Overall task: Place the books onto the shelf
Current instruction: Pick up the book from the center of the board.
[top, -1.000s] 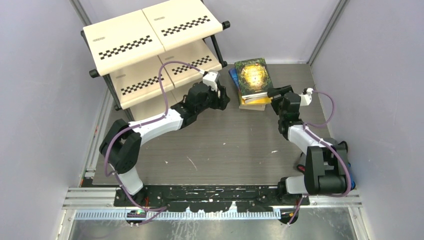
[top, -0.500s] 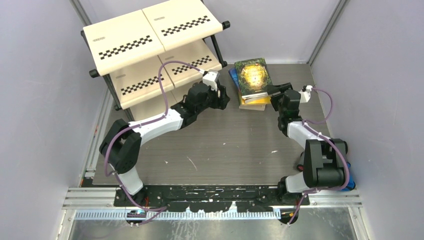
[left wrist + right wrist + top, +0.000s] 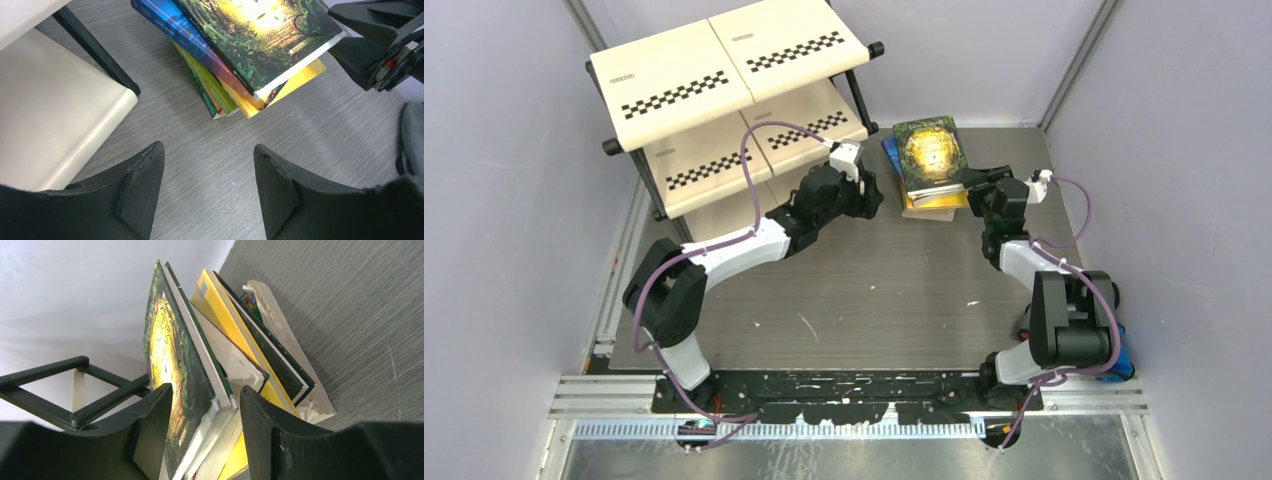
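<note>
The books [image 3: 931, 165] lie in a slanted stack on the table's far side, right of the shelf [image 3: 724, 70]. A dark green-and-gold book [image 3: 932, 148] is on top, with blue [image 3: 185, 31], lime green [image 3: 212, 87] and yellow-orange [image 3: 300, 77] books under it. My right gripper [image 3: 972, 183] is at the stack's near right corner. In the right wrist view its jaws [image 3: 206, 388] straddle the corner of the green-and-gold book [image 3: 172, 355] and the pages just below it, still a little apart. My left gripper [image 3: 207, 150] is open and empty over bare table, just left of the stack.
The shelf's lowest cream panel [image 3: 55, 115] and a black frame leg [image 3: 95, 50] are close on the left gripper's left. A grey cloth [image 3: 412, 135] shows at the right edge. Grey walls enclose the table on three sides.
My right gripper has moved forward to the stack's corner and its jaws have narrowed around the top book. The left arm has not moved.
</note>
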Available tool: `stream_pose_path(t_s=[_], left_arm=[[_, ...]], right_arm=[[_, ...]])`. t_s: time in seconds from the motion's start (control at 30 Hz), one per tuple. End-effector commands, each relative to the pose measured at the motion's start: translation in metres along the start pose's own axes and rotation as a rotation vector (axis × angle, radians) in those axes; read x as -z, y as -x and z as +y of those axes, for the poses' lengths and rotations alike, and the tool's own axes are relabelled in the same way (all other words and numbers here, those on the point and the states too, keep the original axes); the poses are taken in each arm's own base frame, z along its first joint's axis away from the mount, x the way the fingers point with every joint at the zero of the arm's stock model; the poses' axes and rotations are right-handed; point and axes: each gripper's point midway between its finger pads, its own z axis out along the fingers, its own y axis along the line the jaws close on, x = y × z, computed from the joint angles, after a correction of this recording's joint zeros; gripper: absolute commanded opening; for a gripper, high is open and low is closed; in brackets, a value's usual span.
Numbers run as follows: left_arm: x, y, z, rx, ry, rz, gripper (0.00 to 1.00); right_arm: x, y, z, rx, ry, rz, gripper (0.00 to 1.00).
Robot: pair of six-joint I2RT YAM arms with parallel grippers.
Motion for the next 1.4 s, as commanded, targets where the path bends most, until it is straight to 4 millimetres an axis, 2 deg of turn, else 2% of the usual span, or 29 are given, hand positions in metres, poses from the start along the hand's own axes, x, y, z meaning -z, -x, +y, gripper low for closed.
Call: stream_pose_path(t_s=[0.0,0.13,0.27,0.57,1.03,1.37], left_arm=[[-0.002,0.016,-0.005,-0.002,-0.009,-0.067,0.66],[-0.001,0.017,-0.005,-0.002,-0.007,-0.071,0.66],[0.000,0.016,-0.005,0.001,-0.007,-0.071,0.66],[0.001,0.014,-0.003,0.012,-0.001,-0.069,0.66],[0.007,0.019,-0.010,0.041,-0.013,-0.084,0.66],[0.003,0.018,-0.021,0.102,-0.031,-0.099,0.66]], right_arm=[[-0.005,0.011,0.032,-0.034,0.102,-0.020,0.57],[-0.005,0.009,0.034,-0.039,0.111,-0.007,0.54],[-0.005,0.008,0.034,-0.041,0.111,-0.001,0.45],[-0.001,0.006,0.030,-0.039,0.097,0.007,0.16],[0.019,0.008,0.023,-0.029,0.067,0.000,0.14],[0.040,0.008,0.018,-0.020,0.057,0.003,0.13]])
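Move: From the right hand, the green book with the glowing cover has its middle about 5 cm ahead and 11 cm to the left, roughly level; its near right corner already lies between the open fingers. The yellow book beneath is some 10 cm left, 1 cm ahead and 6 cm lower. The blue book, peeking out on the left, is about 15 cm left, 5 cm ahead and 4 cm down. From the left hand, the green book lies about 10 cm ahead, 12 cm right and 6 cm below. Edging about 1 cm left along the green book's near right corner, the right hand shuts its fingers and pinches that corner, one finger on each cover. With that grip kept, it draws back nearly 3 cm and rises some 1.5 cm, pulling the book off the pile towards the base. ##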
